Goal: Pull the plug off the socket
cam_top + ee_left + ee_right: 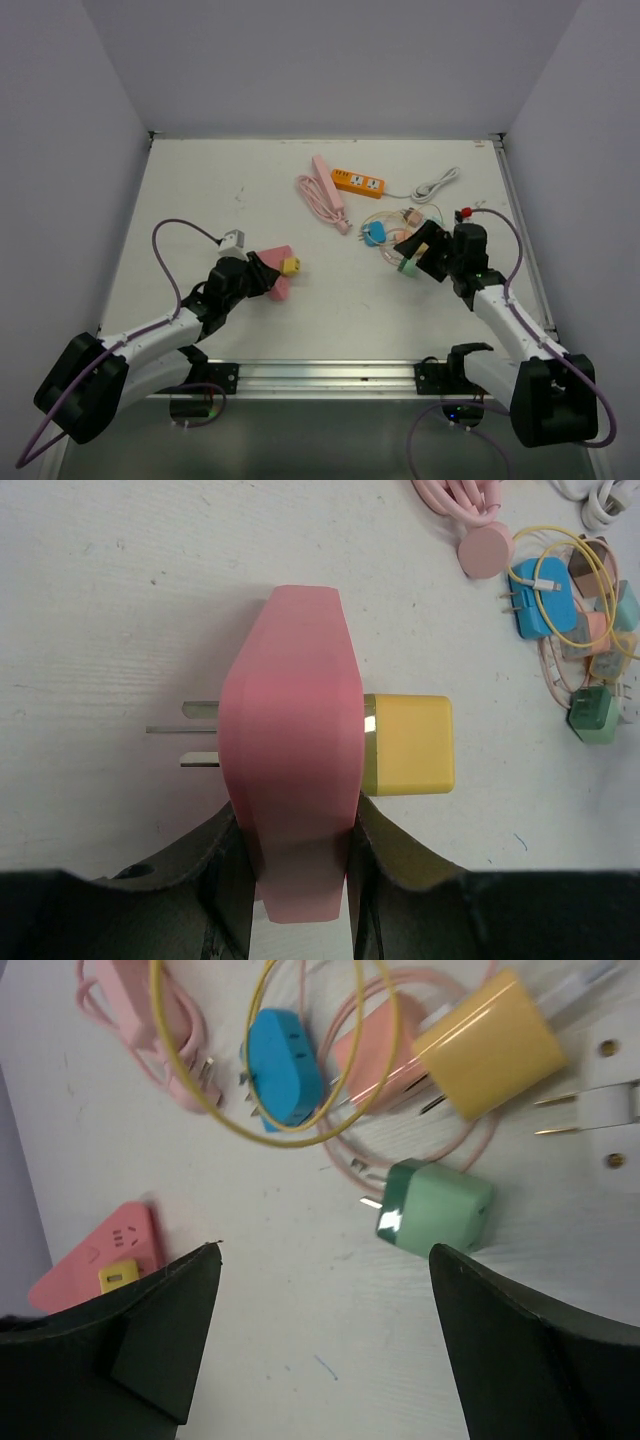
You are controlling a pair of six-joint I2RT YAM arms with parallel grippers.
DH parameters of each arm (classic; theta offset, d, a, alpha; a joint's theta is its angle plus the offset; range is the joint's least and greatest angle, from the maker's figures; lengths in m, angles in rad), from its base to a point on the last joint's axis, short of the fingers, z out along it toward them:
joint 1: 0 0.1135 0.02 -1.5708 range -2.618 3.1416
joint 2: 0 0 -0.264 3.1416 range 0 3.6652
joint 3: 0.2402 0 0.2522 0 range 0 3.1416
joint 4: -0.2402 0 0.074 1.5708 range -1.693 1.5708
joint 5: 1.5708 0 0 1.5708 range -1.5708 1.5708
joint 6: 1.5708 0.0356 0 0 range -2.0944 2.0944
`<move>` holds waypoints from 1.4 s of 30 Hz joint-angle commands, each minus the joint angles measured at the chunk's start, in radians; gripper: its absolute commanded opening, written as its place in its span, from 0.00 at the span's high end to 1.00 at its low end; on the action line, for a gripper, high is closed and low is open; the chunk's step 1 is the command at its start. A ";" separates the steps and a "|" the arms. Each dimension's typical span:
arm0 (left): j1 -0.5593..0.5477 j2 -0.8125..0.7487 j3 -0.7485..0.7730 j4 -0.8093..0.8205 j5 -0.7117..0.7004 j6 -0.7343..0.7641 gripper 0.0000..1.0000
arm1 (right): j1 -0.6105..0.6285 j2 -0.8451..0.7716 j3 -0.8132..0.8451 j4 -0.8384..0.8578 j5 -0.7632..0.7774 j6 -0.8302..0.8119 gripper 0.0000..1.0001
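A pink wedge-shaped socket (295,730) is pinched at its narrow end by my left gripper (297,830), which is shut on it. A yellow plug (408,745) sits seated in the socket's right face, and metal prongs (195,730) stick out of its left side. From above, the socket (280,285) and plug (291,265) lie left of centre, at my left gripper (262,275). My right gripper (418,250) hangs open over bare table with nothing between its fingers. A green plug (435,1222) lies loose just beyond its right finger.
A tangle of chargers and cables lies by the right gripper: a blue plug (283,1065), a yellow charger (490,1045) and pink and yellow cords. Farther back are an orange power strip (358,183), a pink power strip (328,185) and a white cable (437,185).
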State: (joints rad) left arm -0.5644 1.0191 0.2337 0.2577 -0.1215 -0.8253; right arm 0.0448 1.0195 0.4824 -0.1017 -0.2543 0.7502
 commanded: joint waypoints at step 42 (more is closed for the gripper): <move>-0.014 0.006 -0.011 0.008 0.022 -0.017 1.00 | 0.839 0.726 0.397 0.473 0.222 0.324 0.85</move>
State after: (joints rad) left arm -0.5720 1.0210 0.2306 0.2646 -0.0818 -0.8360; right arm 0.8806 1.7802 0.8906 0.3214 -0.0349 1.0817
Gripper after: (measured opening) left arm 0.378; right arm 0.273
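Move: The yellow plug, still in the pink socket, is about 32 cm to the right hand's left, some 2 cm back and 3 cm below. The pink socket's middle is 4 cm farther left, 1 cm nearer the base. Below the right hand by 6 to 8 cm lie the green plug, nearly underneath, and the blue plug, 9 cm ahead and 10 cm left. From the left hand the yellow plug is roughly 3 cm ahead, 5 cm right, about level. The yellow plug is reached by the open right hand, which sweeps some 30 cm left and turns about 25 degrees counter-clockwise, slowing and sinking roughly 4 cm near the end, then easing up a little as its fingers shut and pinch the plug from both sides. The left hand keeps its grip on the socket, drifting about 1 cm right. ##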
